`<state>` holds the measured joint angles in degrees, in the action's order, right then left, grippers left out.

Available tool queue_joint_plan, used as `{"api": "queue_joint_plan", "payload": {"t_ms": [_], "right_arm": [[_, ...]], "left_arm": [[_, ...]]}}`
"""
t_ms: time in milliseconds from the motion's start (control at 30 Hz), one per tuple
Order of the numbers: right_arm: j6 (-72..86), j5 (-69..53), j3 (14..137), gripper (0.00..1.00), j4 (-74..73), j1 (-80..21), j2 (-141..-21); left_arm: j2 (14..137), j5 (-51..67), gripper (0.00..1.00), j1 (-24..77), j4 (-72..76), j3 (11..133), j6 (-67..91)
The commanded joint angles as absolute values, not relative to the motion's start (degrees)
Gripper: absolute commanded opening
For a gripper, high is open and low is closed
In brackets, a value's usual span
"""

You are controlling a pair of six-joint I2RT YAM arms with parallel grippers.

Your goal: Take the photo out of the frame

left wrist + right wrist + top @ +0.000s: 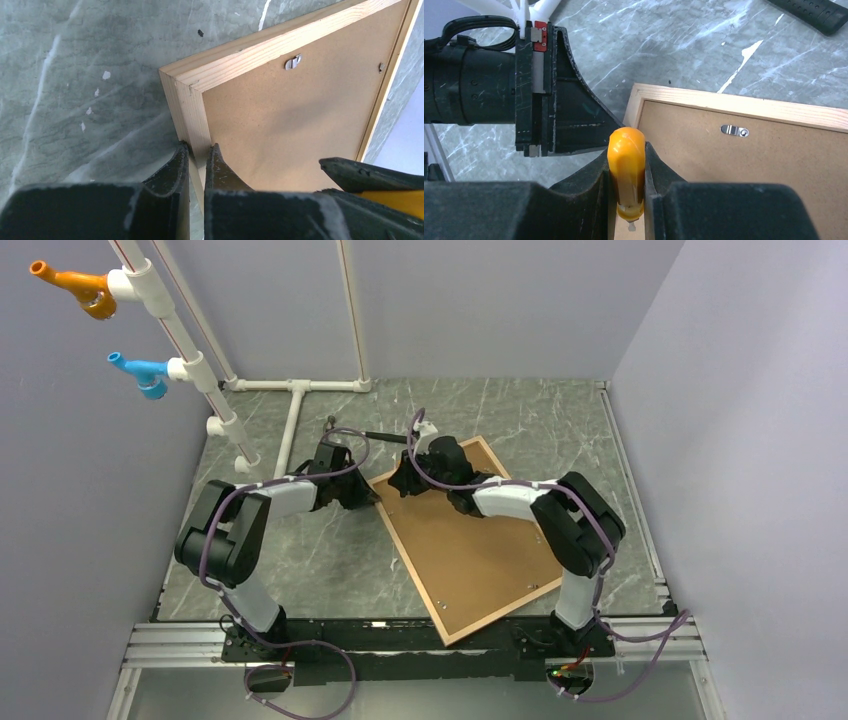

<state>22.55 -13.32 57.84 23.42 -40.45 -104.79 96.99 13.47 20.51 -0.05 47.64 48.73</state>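
The frame [410,565] of light wood lies face down and skewed on the table, and a brown back panel [470,550] fills it. The photo's printed side is hidden. A metal tab [734,131] holds the panel at the far edge. My left gripper [199,150] is shut on the frame's [240,55] left border, just below its far-left corner. My right gripper [626,148] is shut on a yellow-orange tool handle [626,170], held upright over the panel beside that same corner of the frame [744,102]. The two grippers stand close together [362,492] [410,480].
A white pipe structure [290,410] stands at the back left, carrying an orange nozzle [80,290] and a blue nozzle [140,372]. A dark rod-like tool [375,435] lies behind the grippers. Grey marble table [300,560] surrounds the frame, with walls on three sides.
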Motion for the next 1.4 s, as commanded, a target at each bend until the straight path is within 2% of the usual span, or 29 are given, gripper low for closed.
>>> {"api": "queue_joint_plan", "payload": {"t_ms": [0,400,1000,1367], "right_arm": [[23.2,-13.9,61.6,0.00,26.3,-40.7,-106.8],[23.9,-15.5,67.6,0.00,27.0,-40.7,-114.4],[25.5,-17.2,71.6,0.00,26.9,-40.7,-117.2],[24.0,-19.4,68.1,0.00,26.9,-40.8,-117.2]], "left_arm": [[98.9,16.6,0.00,20.6,2.1,45.5,45.6],[99.3,17.9,0.00,20.0,4.9,42.5,47.2],[100.1,18.3,0.00,19.7,6.8,41.4,48.5],[100.3,18.4,0.00,19.3,6.9,41.7,48.4]]}}
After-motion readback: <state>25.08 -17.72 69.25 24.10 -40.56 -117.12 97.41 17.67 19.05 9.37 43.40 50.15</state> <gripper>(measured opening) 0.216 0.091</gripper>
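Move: The metal clip just inside the frame's left bar lies about 8 cm below the right hand, some 2 cm to its left and level with it fore and aft; the left hand has it about 3 cm right, 2 cm back and 1 cm below. From the right hand, the frame's near-left-hand corner is some 6 cm ahead and 7 cm left, a second clip 8 cm ahead and 2 cm right, all some 8 cm below; the hammer handle lies about 17 cm ahead and 3 cm left. With the screwdriver still gripped by its orange handle, shaft down, the right hand heads left and forward, about 5 cm in all, sinking nearly 3 cm in the first half and then creeping on leftward with a slight rise, bringing the tip in beside the left fingers to the clip at the bar's inner edge. The left hand stays at the frame's left bar and keeps it pinched between its fingertips, its wrist rolling only some 5 degrees so that its left side dips. ##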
